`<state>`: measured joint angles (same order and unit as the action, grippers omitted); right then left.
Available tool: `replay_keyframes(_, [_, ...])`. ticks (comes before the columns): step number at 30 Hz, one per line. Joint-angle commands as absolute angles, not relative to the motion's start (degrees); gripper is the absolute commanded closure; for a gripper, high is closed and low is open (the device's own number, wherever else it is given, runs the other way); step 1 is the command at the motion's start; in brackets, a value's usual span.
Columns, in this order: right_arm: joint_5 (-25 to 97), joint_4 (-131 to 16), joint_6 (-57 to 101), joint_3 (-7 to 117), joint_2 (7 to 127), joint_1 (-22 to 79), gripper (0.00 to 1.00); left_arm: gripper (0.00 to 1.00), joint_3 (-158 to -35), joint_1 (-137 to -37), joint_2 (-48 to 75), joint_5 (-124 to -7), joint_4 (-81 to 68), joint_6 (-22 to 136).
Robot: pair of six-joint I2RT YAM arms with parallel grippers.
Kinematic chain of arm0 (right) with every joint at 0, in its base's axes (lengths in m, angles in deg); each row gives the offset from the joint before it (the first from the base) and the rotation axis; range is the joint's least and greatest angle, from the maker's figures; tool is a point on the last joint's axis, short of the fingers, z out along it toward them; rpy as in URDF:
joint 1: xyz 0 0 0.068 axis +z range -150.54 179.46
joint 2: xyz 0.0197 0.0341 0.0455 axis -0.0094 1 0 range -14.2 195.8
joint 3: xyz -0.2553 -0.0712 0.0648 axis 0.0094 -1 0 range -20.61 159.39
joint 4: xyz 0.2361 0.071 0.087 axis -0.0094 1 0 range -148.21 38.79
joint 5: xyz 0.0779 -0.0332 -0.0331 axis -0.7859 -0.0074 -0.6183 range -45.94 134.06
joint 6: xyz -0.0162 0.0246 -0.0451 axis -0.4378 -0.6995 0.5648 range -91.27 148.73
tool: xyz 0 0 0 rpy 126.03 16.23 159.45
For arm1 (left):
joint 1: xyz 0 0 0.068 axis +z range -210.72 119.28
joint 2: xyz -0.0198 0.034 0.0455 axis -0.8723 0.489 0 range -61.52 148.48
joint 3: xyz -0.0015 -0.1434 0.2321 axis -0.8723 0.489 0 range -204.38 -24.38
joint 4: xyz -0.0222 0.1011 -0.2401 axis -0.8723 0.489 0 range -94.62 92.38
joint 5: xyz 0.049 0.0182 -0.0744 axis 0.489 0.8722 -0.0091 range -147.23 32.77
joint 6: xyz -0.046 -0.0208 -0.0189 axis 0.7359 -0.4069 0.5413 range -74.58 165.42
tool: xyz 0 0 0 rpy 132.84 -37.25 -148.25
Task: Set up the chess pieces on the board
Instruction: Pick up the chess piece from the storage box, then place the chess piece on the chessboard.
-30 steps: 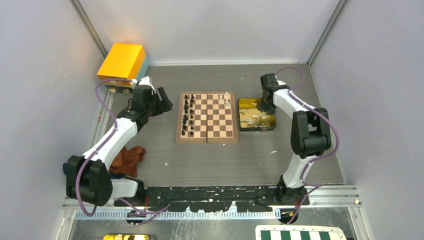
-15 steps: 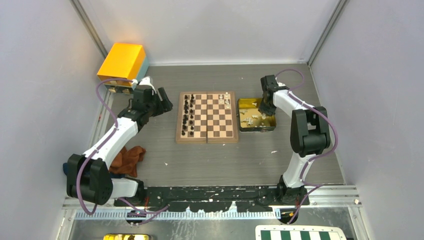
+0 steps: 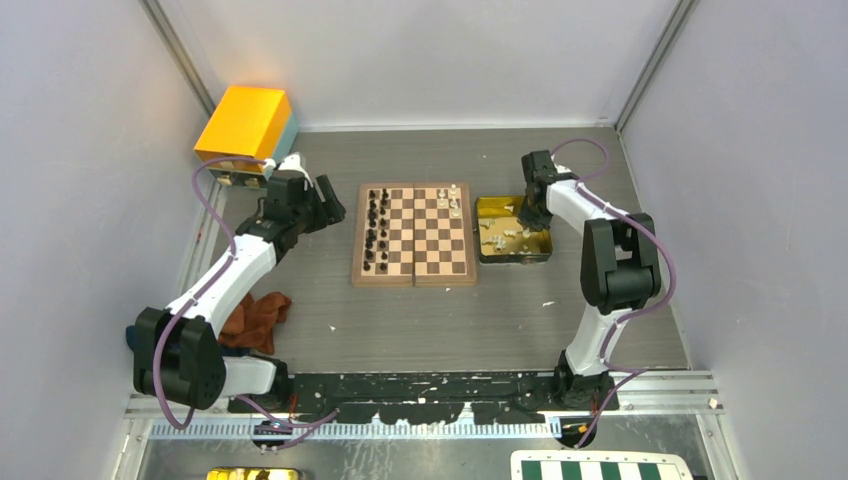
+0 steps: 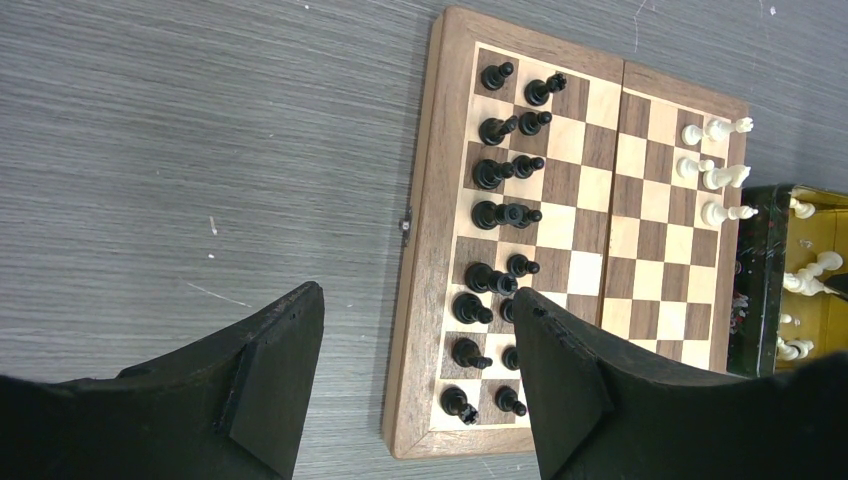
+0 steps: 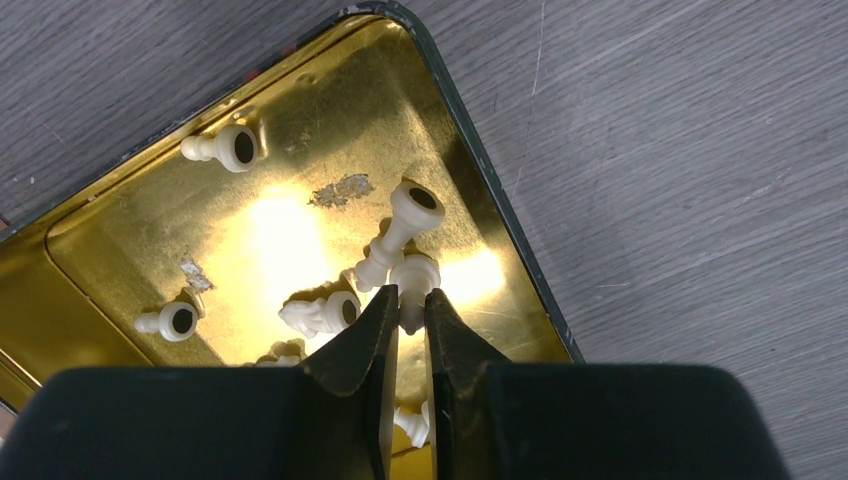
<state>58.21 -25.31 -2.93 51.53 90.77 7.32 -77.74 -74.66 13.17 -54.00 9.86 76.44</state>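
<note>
The wooden board (image 3: 414,279) lies mid-table, with black chess pieces (image 4: 495,170) in two columns on its left side. A few white pieces (image 4: 712,180) stand at its far right corner. More white pieces lie loose in the gold tin (image 5: 480,150) right of the board. My right gripper (image 5: 410,295) reaches down into that tin. Its fingertips are shut on one cream-white piece (image 5: 413,272), which still rests among the others. My left gripper (image 4: 415,300) hangs open over the board's left frame (image 4: 425,200), with nothing between its fingers.
A yellow box (image 3: 247,122) sits at the far left corner, just behind the left gripper (image 3: 330,205). A brown cloth (image 3: 258,318) lies by the left arm. A green-and-white checkered board (image 3: 600,468) shows below the near rail.
The right gripper's fingers have closed inside the tin onto a white piece. The left arm has not moved.
</note>
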Motion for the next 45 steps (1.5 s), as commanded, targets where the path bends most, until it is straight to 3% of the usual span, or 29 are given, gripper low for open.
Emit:
replay_keyframes(1, [58.43,-25.31,-3.02,51.53,86.61,7.19,0.99,0.30,-80.28,-74.96,12.68,-54.02,7.86,75.83])
replay_keyframes(13, [56.31,-19.58,-0.67,57.25,81.02,8.91,0.99,0.30,-80.09,-74.98,10.80,-53.41,8.26,76.12])
replay_keyframes(33, [58.72,-13.56,6.23,63.05,80.89,30.41,0.99,0.30,-79.92,-75.05,9.05,-54.59,9.42,76.92])
replay_keyframes(45, [58.79,-14.59,7.22,64.61,86.14,34.89,0.99,0.30,-79.90,-75.05,9.35,-54.82,9.36,76.74])
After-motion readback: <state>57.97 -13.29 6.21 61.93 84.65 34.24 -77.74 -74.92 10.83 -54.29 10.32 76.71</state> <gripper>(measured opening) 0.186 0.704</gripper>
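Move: The right gripper is already shut on a white chess piece in the storage box. The free squares of the board's right-hand column lie about 18 cm to its left and 5 cm back, at nearly its height; the white bishop standing there is 19 cm left, 4 cm ahead. In the box, a tall white piece lies 4 cm straight ahead and a white knight 5 cm left, 2 cm ahead. From the left gripper those squares are some 31 cm right, 3 cm back, 13 cm below. Keep the right gripper shut on the white piece and lift it straight out of the storage box, then swing it about 17 cm left and 5 cm back towards the free squares of the board's right-hand column. Stay some 8 cm above the starting height, turn the wrist about 35 degrees counter-clockwise on the way, and slow down over the board. ##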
